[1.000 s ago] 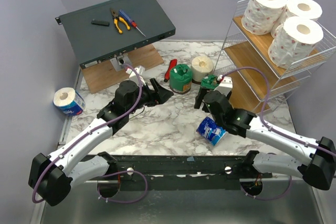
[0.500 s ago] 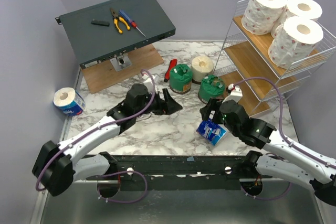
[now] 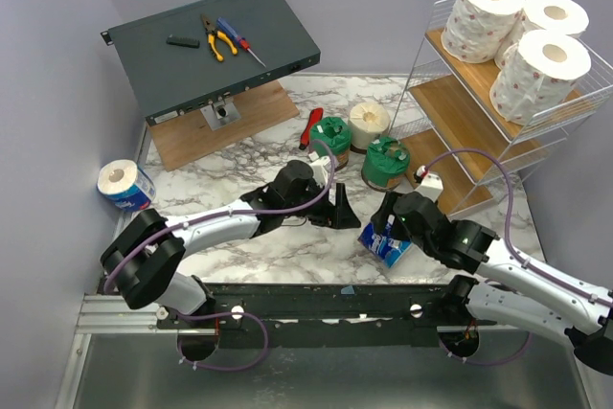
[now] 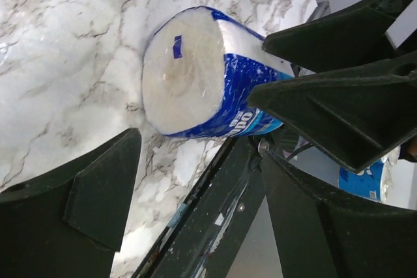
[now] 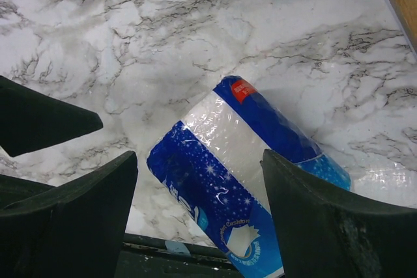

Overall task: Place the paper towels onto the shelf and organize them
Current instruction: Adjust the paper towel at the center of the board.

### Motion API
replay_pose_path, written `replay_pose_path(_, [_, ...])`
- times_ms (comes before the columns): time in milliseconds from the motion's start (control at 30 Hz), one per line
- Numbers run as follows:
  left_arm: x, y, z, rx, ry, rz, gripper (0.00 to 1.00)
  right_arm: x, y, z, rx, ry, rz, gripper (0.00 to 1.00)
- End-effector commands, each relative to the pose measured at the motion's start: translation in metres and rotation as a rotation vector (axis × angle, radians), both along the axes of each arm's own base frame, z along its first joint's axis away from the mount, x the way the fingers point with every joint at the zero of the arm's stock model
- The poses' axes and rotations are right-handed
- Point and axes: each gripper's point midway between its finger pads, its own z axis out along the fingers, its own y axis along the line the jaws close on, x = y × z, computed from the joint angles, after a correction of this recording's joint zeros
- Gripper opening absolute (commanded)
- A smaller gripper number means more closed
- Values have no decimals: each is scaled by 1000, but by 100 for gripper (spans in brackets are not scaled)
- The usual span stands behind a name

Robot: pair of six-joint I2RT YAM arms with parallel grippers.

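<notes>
A blue-wrapped paper towel roll lies on its side near the table's front edge. My right gripper hangs open over this roll, one finger on either side of it and not gripping. My left gripper is open and empty just left of it, facing the roll's end. Two green-wrapped rolls and a cream roll stand mid-table. Another blue roll lies far left. Three white pink-specked rolls sit on the top tier of the shelf.
A dark grey metal box with pliers and screwdrivers on it leans at the back left over a wooden board. A red-handled tool lies beside the green rolls. The black front rail runs just below the blue roll.
The right gripper came down over the blue roll. The left arm swung right, up to the same roll.
</notes>
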Motion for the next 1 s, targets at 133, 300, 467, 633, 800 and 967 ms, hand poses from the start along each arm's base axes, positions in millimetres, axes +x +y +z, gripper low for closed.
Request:
replay_pose_path(133, [-1, -34, 19, -200, -105, -151, 77, -10, -19, -11, 57, 40, -137, 81])
replay_pose_path(300, [-4, -40, 16, -285, -131, -174, 78, -11, -25, -11, 109, 13, -176, 81])
replay_pose_path(467, [2, -44, 10, -289, -170, -172, 79, -11, -25, -7, 122, -6, -166, 81])
replay_pose_path(633, [6, -53, 2, -268, -173, -192, 80, -10, -20, -9, 101, 11, -141, 81])
replay_pose_path(800, [-4, -60, -11, -240, -165, -240, 80, -3, -23, -8, 67, -21, -156, 81])
replay_pose_path(967, [-16, -58, -19, -215, -176, -281, 79, 0, -14, -14, 92, -27, -139, 81])
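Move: The blue paper towel lies on its side about 10 cm to the left hand's right, some 6 cm back and 7 cm below it. From the right hand, the paper towel is about 5 cm back, 2 cm right and 8 cm below. The near green pack stands about 12 cm straight ahead of the right hand, and the shelf's lowest board lies roughly 9 cm ahead and 15 cm right of it. Open left hand moves about 5 cm right, then also down, towards the paper towel's end; right hand drifts right. ##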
